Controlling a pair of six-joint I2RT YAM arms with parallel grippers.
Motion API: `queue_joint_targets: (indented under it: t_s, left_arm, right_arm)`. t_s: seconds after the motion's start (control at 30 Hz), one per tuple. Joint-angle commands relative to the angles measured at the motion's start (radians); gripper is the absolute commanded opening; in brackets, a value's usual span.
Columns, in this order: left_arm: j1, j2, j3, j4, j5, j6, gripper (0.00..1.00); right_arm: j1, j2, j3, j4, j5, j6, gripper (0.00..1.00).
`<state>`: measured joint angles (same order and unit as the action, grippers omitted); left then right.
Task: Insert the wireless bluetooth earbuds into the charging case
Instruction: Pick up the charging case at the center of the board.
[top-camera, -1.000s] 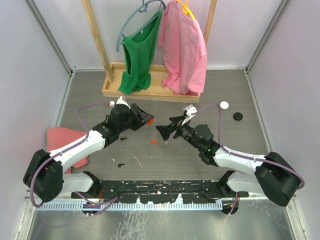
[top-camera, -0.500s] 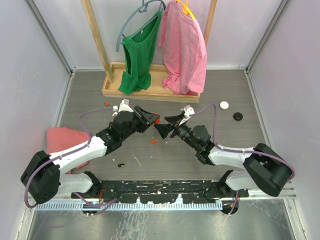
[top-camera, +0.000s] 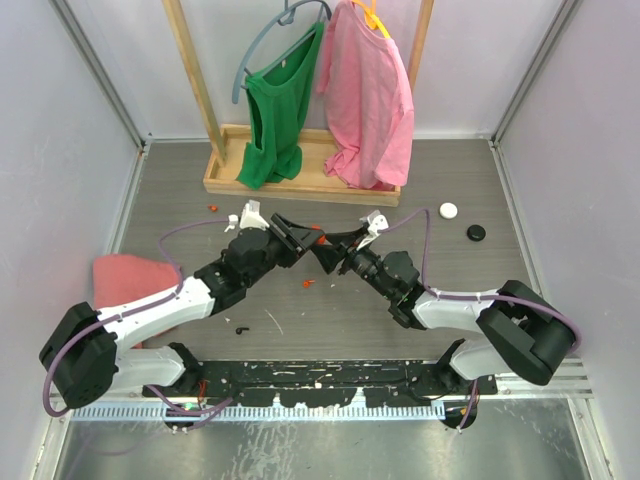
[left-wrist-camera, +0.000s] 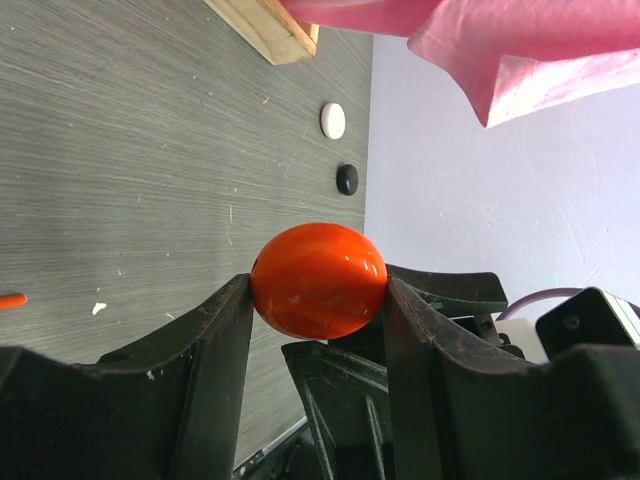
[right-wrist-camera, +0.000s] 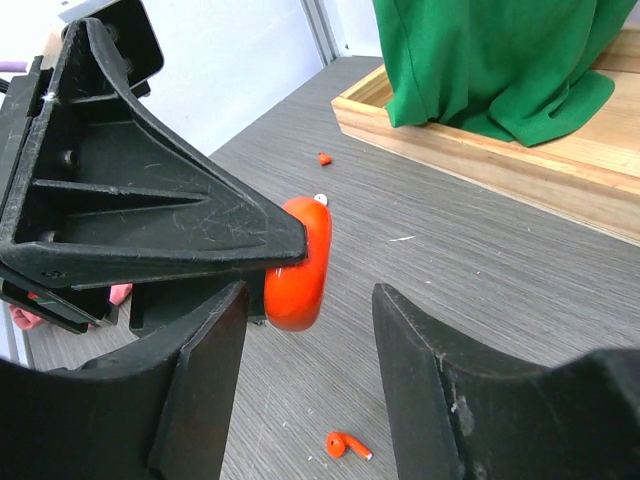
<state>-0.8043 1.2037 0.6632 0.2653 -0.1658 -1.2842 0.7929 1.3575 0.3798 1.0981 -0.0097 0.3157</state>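
The charging case (left-wrist-camera: 319, 280) is a glossy orange-red shell, shut, and my left gripper (left-wrist-camera: 319, 300) is shut on it, pinching its two sides above the table. From above, the case (top-camera: 316, 238) sits where both grippers meet. My right gripper (right-wrist-camera: 308, 320) has its jaws apart, one on either side of the case (right-wrist-camera: 298, 262), with a clear gap to the right finger (right-wrist-camera: 450, 380). One orange-red earbud (right-wrist-camera: 347, 445) lies on the table below, also in the top view (top-camera: 307, 284). Another earbud (right-wrist-camera: 324, 158) lies farther off near the wooden base.
A wooden rack base (top-camera: 300, 175) with hanging green and pink shirts stands at the back. A white puck (top-camera: 448, 211) and a black puck (top-camera: 476, 233) lie at the right. A pink cloth (top-camera: 130, 285) lies at the left. A small black piece (top-camera: 241, 330) lies near the front.
My left arm carried the case up and right toward the middle. My right gripper came left to meet it, and its jaws narrowed around the case.
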Motion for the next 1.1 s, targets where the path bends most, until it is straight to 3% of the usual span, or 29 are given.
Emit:
queue_joint_targets:
  t_s: [0.0, 0.3, 0.53, 0.63, 0.83, 1.07]
  left_arm:
    - [-0.012, -0.020, -0.005, 0.092, -0.041, -0.010, 0.41]
    - [-0.028, -0.021, -0.023, 0.105, -0.057, -0.014, 0.41]
    - [-0.027, -0.043, -0.055, 0.124, -0.070, -0.006, 0.45]
    - [-0.027, -0.060, -0.058, 0.121, -0.072, 0.017, 0.52]
    - [-0.027, -0.148, -0.069, 0.064, -0.117, 0.142, 0.66]
    - [-0.026, -0.295, -0.076, -0.003, -0.066, 0.481, 0.85]
  right_arm:
    - [0.005, -0.011, 0.014, 0.098, 0.027, -0.013, 0.58]
    - [0.006, -0.008, 0.001, 0.126, 0.044, -0.011, 0.49]
    - [0.006, -0.023, -0.002, 0.110, 0.034, -0.021, 0.22]
    - [0.005, -0.043, -0.005, 0.083, 0.024, -0.037, 0.17]
    - [0.000, -0.116, 0.004, -0.025, -0.027, -0.083, 0.11]
    - [-0.044, -0.210, 0.036, -0.203, -0.192, -0.125, 0.10]
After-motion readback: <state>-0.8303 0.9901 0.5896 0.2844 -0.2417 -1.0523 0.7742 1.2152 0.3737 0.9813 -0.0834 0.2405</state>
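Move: The left gripper still holds the orange-red charging case at its fingertips, about 1 cm ahead and 1 cm right of its hand point, with the right gripper some 2 cm to its right and 1 cm lower. From the right hand the case is already between the open fingers, about 1 cm ahead, 1 cm left and 1 cm up. Roughly 18 cm below that hand lie a red earbud, level and 3 cm left, and a black one, 1 cm back and 16 cm left. Close the right fingers on the charging case from about 0.6 to a third open while the left gripper holds it nearly still. Once the right has its pinch, open the left fingers wide and draw them off the case, about 4 cm up, 3 cm left and a little back, fingertips tilting up some 15 degrees; lift the right hand about 2 cm, easing slightly back. ##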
